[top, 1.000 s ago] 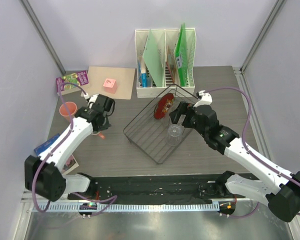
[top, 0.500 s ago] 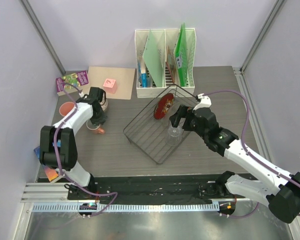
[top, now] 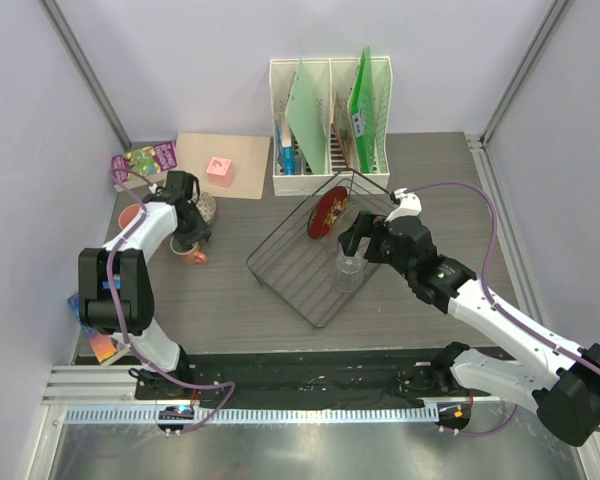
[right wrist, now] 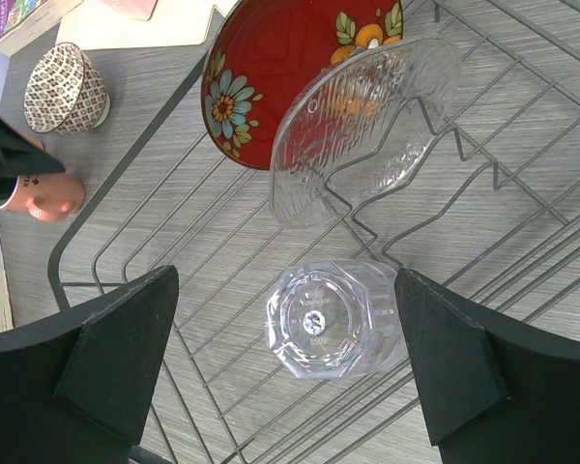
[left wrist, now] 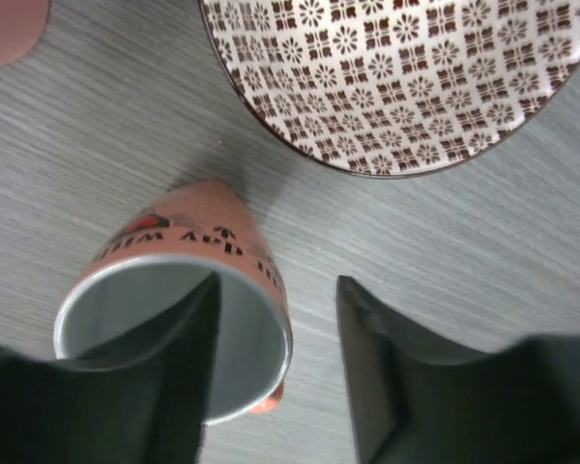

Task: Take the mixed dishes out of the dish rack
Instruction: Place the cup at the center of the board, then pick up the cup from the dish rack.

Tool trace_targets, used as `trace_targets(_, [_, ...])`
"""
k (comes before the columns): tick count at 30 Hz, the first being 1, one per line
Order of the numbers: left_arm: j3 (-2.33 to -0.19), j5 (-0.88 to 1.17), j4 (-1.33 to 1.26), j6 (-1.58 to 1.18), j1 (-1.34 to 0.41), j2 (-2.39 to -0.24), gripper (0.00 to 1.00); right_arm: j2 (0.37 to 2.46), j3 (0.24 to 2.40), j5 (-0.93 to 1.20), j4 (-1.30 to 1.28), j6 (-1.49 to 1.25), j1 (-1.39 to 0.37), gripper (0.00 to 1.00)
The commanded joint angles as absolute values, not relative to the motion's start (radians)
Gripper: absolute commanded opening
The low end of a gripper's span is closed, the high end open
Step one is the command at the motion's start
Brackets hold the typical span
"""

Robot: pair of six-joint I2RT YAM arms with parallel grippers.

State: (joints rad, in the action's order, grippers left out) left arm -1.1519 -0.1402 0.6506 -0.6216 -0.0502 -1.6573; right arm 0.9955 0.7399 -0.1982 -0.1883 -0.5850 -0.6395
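The black wire dish rack holds a red flowered plate on edge and an upturned clear glass. In the right wrist view the plate leans with a clear ribbed dish, and the glass stands base-up. My right gripper is open just above the glass, apart from it; it also shows in the top view. My left gripper is open; one finger is inside the small salmon cup on the table, the other outside, apart. The larger salmon cup stands left.
A brown-patterned bowl sits just behind the small cup. A white file holder stands behind the rack. A tan board with a pink block and a book lie at the back left.
My left arm has swung its elbow back right and its gripper has come down at the small cup. My right gripper has edged closer over the glass.
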Motion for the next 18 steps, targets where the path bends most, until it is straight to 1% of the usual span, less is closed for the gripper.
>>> trace_targets(1, [-1.155, -0.136, 0.653, -0.635, -0.044, -1.562, 0.60, 1.002, 0.738, -0.204, -0.149, -0.569, -0.643, 0.99])
trace_targets(3, [-1.157, -0.140, 0.666, -0.641, -0.046, -1.528, 0.68, 1.009, 0.742, -0.204, -0.149, -0.566, -0.643, 0.99])
trace_targets(6, [-1.152, -0.153, 0.686, -0.655, -0.052, -1.473, 0.73, 1.017, 0.753, -0.209, -0.153, -0.561, -0.643, 0.99])
trace_targets(13, [-1.186, -0.201, 0.741, -0.663, -0.098, -1.292, 0.80, 1.022, 0.762, -0.233, -0.181, -0.537, -0.644, 0.99])
trace_targets(16, [-1.236, -0.253, 0.776, -0.654, -0.182, -1.246, 0.82, 1.040, 0.770, -0.219, -0.193, -0.506, -0.643, 0.99])
trace_targets(18, [-1.247, -0.279, 0.773, -0.653, -0.277, -1.195, 0.82, 1.060, 0.790, -0.198, -0.215, -0.471, -0.644, 0.98])
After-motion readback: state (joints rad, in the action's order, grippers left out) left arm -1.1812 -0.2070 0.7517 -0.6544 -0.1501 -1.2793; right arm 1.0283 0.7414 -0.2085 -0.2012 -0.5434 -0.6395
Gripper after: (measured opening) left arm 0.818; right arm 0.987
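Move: The small pink cup, already set upright on the table, has its middle about 3 cm left of the left hand, 1 cm back and 3 cm below; its near-hand wall stands between the parted fingertips. From that hand the patterned bowl is some 10 cm ahead, about 1 cm right and 5 cm lower, and the larger pink cup roughly 15 cm left, 6 cm ahead and 3 cm lower. From the right hand the small cup lies about 41 cm left, 6 cm ahead, 15 cm below. The small pink cup is left standing as the left hand's already loosened fingers spread from about a third to nearly wide open and come up off its rim, one from inside, one from outside. The hand climbs about 12 cm, slowly at first and then faster, tipping its fingertips forward and up by nearly 20 degrees. ##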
